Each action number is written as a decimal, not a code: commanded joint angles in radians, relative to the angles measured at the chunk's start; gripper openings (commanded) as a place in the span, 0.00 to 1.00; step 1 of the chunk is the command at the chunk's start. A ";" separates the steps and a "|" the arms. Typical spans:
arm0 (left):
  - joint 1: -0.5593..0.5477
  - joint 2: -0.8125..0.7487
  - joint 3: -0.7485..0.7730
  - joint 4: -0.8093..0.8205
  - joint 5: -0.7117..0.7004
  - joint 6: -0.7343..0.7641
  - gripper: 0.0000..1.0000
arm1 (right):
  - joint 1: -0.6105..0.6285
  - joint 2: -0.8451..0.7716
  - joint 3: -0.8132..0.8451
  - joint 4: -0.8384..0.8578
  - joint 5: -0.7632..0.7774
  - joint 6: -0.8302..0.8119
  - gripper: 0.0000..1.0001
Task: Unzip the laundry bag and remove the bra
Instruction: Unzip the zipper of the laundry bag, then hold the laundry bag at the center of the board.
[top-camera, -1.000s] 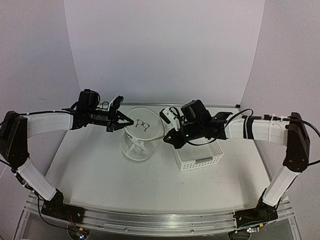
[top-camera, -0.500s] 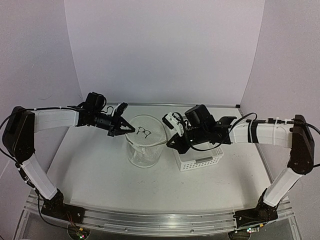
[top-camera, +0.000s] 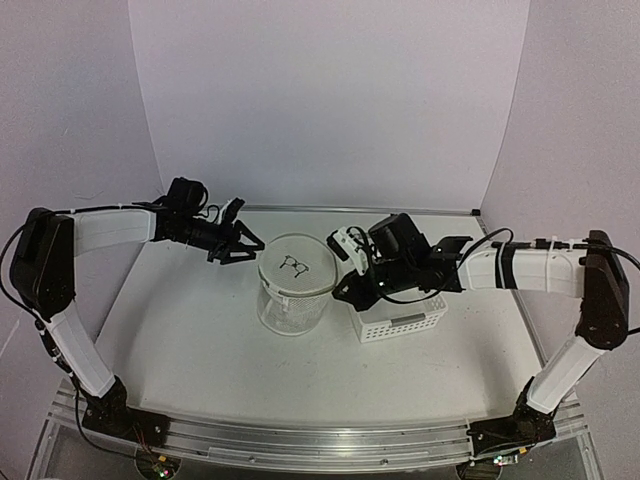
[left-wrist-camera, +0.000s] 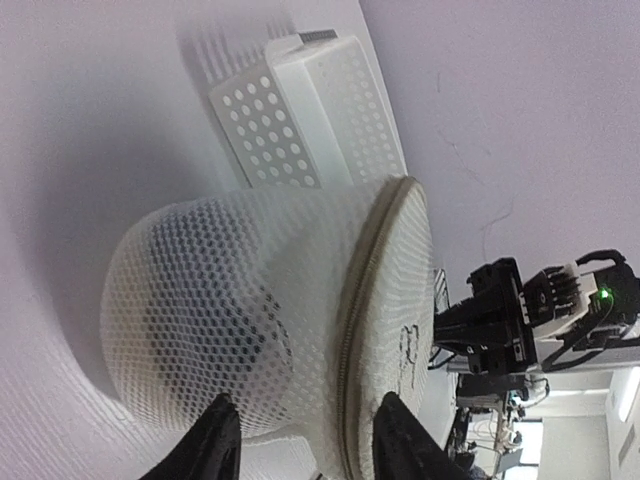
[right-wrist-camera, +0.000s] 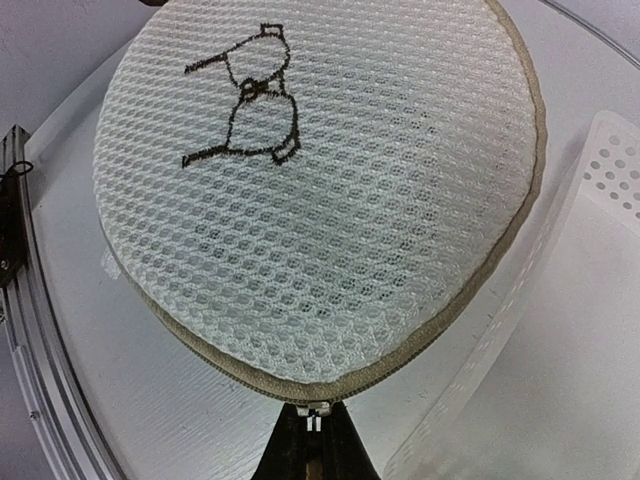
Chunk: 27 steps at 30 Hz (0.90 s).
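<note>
The laundry bag (top-camera: 293, 300) stands upright as a white mesh cylinder in the middle of the table, its round lid (top-camera: 295, 266) with the black mark on top. My left gripper (top-camera: 243, 251) is open just left of the bag's upper rim; in the left wrist view its fingers (left-wrist-camera: 215, 440) straddle the bag's wall (left-wrist-camera: 230, 290) and zipper seam (left-wrist-camera: 362, 330) without touching them. My right gripper (right-wrist-camera: 313, 428) is shut on the metal zipper pull (right-wrist-camera: 315, 409) at the lid's (right-wrist-camera: 320, 190) edge. The bra is hidden; only a dim dark shape shows through the mesh.
A white perforated plastic basket (top-camera: 402, 318) stands right of the bag, under my right arm, and shows in both wrist views (left-wrist-camera: 310, 120) (right-wrist-camera: 560, 330). White walls close the back and sides of the table.
My left gripper has opened and let go of the bag's rim, drawing back slightly left. The bag has sunk from its raised position. The right gripper stays shut on the zipper pull.
</note>
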<state>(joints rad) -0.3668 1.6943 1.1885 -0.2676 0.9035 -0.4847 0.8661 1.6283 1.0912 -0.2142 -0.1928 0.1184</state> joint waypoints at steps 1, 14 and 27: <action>0.043 -0.034 0.046 -0.054 -0.103 -0.009 0.52 | 0.024 0.004 0.064 0.019 0.016 0.077 0.00; 0.047 -0.188 -0.065 -0.097 -0.152 -0.087 0.72 | 0.088 0.141 0.212 0.048 0.036 0.243 0.00; 0.043 -0.343 -0.254 -0.060 -0.149 -0.234 0.76 | 0.089 0.271 0.325 0.096 0.072 0.388 0.00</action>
<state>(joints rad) -0.3164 1.4231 0.9657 -0.3676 0.7551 -0.6529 0.9527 1.8763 1.3430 -0.1890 -0.1455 0.4484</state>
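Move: The right fingers already pinch the zipper pull on the near right rim of the laundry bag's lid; the lid's middle is about 7 cm to their left, 5 cm ahead and 1 cm higher. The white basket sits some 13 cm to the right hand's right, 7 cm ahead and 11 cm below. From the empty left hand the lid's middle is roughly 8 cm right, 2 cm back and 3 cm lower. The right hand carries its pinched zipper pull some 7 cm left; the left opens wider, backing off leftward. ##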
